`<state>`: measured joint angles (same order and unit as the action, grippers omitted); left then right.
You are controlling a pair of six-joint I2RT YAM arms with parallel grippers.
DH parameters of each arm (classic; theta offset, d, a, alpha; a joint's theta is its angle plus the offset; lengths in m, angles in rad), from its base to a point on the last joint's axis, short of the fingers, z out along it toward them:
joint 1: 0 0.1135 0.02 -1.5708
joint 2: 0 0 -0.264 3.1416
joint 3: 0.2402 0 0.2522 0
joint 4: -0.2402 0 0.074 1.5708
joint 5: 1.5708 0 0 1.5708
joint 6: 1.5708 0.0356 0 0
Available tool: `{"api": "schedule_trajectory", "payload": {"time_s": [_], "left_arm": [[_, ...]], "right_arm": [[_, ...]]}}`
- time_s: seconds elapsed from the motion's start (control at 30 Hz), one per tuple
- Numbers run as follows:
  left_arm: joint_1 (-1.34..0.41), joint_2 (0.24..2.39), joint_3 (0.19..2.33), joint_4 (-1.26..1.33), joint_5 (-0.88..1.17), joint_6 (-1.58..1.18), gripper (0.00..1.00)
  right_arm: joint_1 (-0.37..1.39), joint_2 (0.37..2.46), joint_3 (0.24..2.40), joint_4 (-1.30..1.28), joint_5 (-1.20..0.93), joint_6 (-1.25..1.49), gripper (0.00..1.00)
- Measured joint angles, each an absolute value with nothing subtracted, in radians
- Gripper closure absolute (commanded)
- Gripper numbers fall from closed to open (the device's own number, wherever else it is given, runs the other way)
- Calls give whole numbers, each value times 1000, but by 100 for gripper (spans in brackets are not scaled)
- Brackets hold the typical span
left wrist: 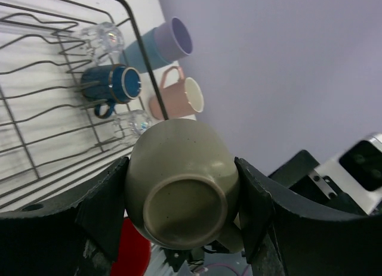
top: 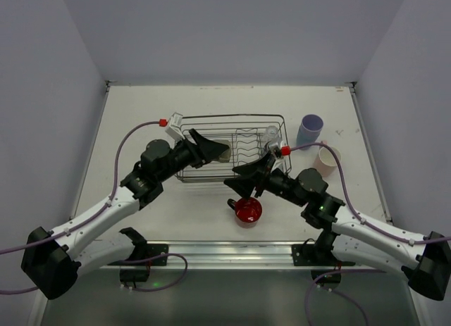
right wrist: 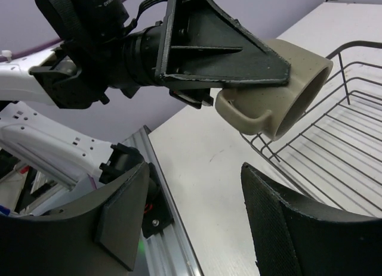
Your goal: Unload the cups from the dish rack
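Observation:
My left gripper [top: 211,150] is shut on the small olive-beige cup [left wrist: 179,174] and holds it on its side over the left part of the dish rack [top: 239,117]. In the right wrist view the cup [right wrist: 292,79] hangs just above the rack's near corner [right wrist: 352,139]. My right gripper [top: 245,177] is open and empty, in front of the rack and above the red handled mug [top: 247,210], which stands on the table. A dark blue cup [left wrist: 113,84] and two clear glasses [left wrist: 101,37] [left wrist: 132,122] lie at the rack's right end.
A lavender tumbler [top: 310,130] and a pink cup [top: 328,159] stand on the table right of the rack. The white object with a red plug near the rack's far left corner is my left wrist camera. Grey walls enclose the table.

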<state>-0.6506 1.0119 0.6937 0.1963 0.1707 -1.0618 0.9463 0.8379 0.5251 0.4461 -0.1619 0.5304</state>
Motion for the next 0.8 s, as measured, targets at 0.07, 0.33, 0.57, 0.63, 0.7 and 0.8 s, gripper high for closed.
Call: {"api": "schedule_trajectory", "payload": {"time_s": [0.07,0.33,0.57,0.63,0.7,0.8], "left_arm": [[-650,998,669,245,203,-1096,88],[-651,978,627,393,292,-1212,89],[-652,970,583,442,339,-1275,89],[-656,970,577,458,350,-1295,89],[-662,971,573,473,364,-1320,89],[-671,974,564,519,382,-1371,89]], "right_arm": [[941,836,525,457,-169,530,35],[937,839,524,493,-176,495,35],[915,860,530,493,-178,447,34],[909,875,546,491,-180,430,35],[907,887,562,491,-184,413,36],[904,899,581,492,-209,392,43]]}}
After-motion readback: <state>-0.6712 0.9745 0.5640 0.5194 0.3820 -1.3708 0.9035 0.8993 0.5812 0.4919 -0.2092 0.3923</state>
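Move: The left hand holds the small beige mug; the open right gripper it is bound for is about 9 cm back, 2 cm right and roughly level. From the right hand the beige mug is about 9 cm ahead and 2 cm left. The red mug stands some 22 cm below the right hand, 6 cm to its right, 1 cm back; the rack's middle is 13 cm ahead of the left hand, 3 cm right, 21 cm down. Left arm brings the gripped beige mug back 5 cm, rising and turning some 20 degrees, towards the open right gripper. ##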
